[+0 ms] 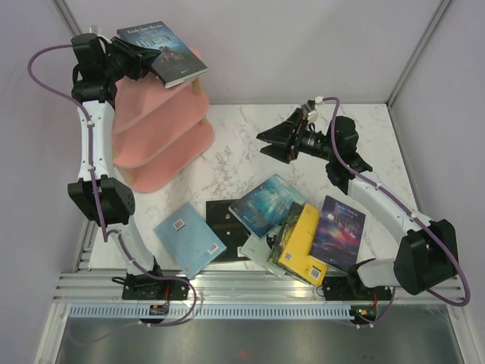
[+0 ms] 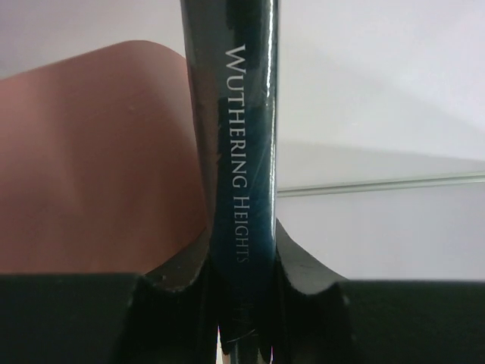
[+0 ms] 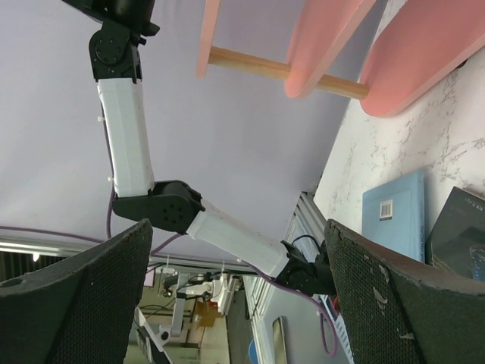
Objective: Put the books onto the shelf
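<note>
My left gripper (image 1: pixel 140 59) is shut on a dark book (image 1: pixel 163 51) and holds it over the top tier of the pink shelf (image 1: pixel 163 129). In the left wrist view the spine (image 2: pixel 242 152), lettered "Wuthering Heights", stands between the jaws of the left gripper (image 2: pixel 242 303), with a pink board (image 2: pixel 91 152) to its left. My right gripper (image 1: pixel 274 142) hangs open over the table, pointing left, with nothing in it (image 3: pixel 239 296). On the table lie a pale blue book (image 1: pixel 188 237), a black one (image 1: pixel 226 220), a teal starry one (image 1: pixel 267 203), a yellow one (image 1: pixel 305 244) and a purple galaxy one (image 1: pixel 339 231).
The books on the right overlap in a loose pile near the right arm's base. The shelf (image 3: pixel 409 61) stands at the back left of the marble table (image 1: pixel 242 144). Pale walls close in the back and sides. The pale blue book (image 3: pixel 394 220) lies near the left arm's base.
</note>
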You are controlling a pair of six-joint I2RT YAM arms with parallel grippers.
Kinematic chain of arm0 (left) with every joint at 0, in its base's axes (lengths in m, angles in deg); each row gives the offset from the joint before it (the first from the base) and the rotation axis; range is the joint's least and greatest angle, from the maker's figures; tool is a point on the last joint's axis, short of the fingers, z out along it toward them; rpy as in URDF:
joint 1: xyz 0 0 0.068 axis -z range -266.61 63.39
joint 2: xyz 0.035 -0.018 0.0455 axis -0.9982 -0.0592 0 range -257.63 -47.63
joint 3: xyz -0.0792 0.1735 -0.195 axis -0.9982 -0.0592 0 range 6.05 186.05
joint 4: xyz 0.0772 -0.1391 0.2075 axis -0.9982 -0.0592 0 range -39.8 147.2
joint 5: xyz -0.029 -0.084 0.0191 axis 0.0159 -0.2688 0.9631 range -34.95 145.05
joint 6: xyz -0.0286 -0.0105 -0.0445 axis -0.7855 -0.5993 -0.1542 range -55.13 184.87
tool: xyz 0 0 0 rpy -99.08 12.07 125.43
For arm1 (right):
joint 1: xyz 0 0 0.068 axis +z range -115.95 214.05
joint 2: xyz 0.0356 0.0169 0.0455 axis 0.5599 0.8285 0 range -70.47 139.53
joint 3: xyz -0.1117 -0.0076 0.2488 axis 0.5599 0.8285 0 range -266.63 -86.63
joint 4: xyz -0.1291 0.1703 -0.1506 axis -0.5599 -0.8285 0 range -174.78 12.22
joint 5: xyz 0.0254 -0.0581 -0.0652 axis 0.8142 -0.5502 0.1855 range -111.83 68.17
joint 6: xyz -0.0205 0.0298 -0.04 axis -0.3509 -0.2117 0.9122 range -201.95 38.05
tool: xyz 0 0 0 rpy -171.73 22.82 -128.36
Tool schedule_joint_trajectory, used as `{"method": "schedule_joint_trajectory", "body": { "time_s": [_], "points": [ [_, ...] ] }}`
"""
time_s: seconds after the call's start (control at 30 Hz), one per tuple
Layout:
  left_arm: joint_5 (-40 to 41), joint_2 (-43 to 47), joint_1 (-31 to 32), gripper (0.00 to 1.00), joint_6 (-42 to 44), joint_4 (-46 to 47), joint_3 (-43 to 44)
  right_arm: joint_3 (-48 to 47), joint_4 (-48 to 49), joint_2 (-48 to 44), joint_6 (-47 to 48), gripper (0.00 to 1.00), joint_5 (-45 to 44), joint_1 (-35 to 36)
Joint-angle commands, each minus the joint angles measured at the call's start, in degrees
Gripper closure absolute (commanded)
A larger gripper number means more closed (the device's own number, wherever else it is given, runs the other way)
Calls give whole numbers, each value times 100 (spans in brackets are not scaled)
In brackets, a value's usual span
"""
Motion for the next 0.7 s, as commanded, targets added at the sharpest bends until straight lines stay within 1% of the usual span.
{"method": "schedule_joint_trajectory", "body": {
  "time_s": [0.0,0.1,0.13,0.17,0.2,0.23,0.27,0.3,0.33,0.37,0.43,0.47,0.5,0.53,0.57,0.67],
  "points": [
    [313,-72,-10,98,-9,265,617,1,-181,-258,241,3,-39,-16],
    [277,-73,-19,97,113,-25,626,62,-322,-311,320,3,-48,-42],
    [338,6,-10,95,192,-200,617,97,-314,-311,320,4,-48,-51],
    [425,59,-19,90,289,-350,608,106,-314,-320,329,3,-48,-51],
    [635,103,-10,88,498,-526,591,124,-314,-320,329,3,-48,-60],
    [829,225,-19,84,605,-971,582,133,-314,-311,329,4,-40,-60],
    [1013,287,-19,76,693,-1141,556,133,-314,-311,338,4,-31,-69],
    [1267,349,-28,71,833,-1290,521,133,-322,-302,329,4,-31,-69],
    [1348,402,-37,68,895,-1466,460,124,-331,-302,346,3,-22,-69],
    [1436,411,-37,51,1035,-1590,468,133,-340,-294,355,3,-22,-60],
    [1446,420,-37,42,1150,-1705,476,141,-366,-276,381,4,-13,-69],
    [1437,437,-37,33,1212,-1836,477,159,-375,-250,390,4,-13,-78],
    [1437,446,-37,28,1317,-1889,477,159,-392,-258,408,4,-13,-78],
    [1446,481,-37,4,1388,-1959,477,176,-410,-250,408,4,-13,-78],
    [1489,516,-37,0,1467,-2012,468,177,-419,-224,425,4,-13,-78],
    [1927,648,-37,0,1774,-2276,477,177,-480,-215,478,4,-30,-86]
  ]
}}
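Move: The left hand still pinches Wuthering Heights by its spine over the shelf's top board; the book's middle lies about 2 cm ahead and 4 cm to the right, roughly at finger height. The top board's middle is some 6 cm back, 1 cm left and 5 cm below the left hand. From the idle right hand, the book is about 24 cm ahead, 29 cm left and 9 cm higher. The left hand opens wide, letting go of the book, and draws about 5 cm back and left from it. ##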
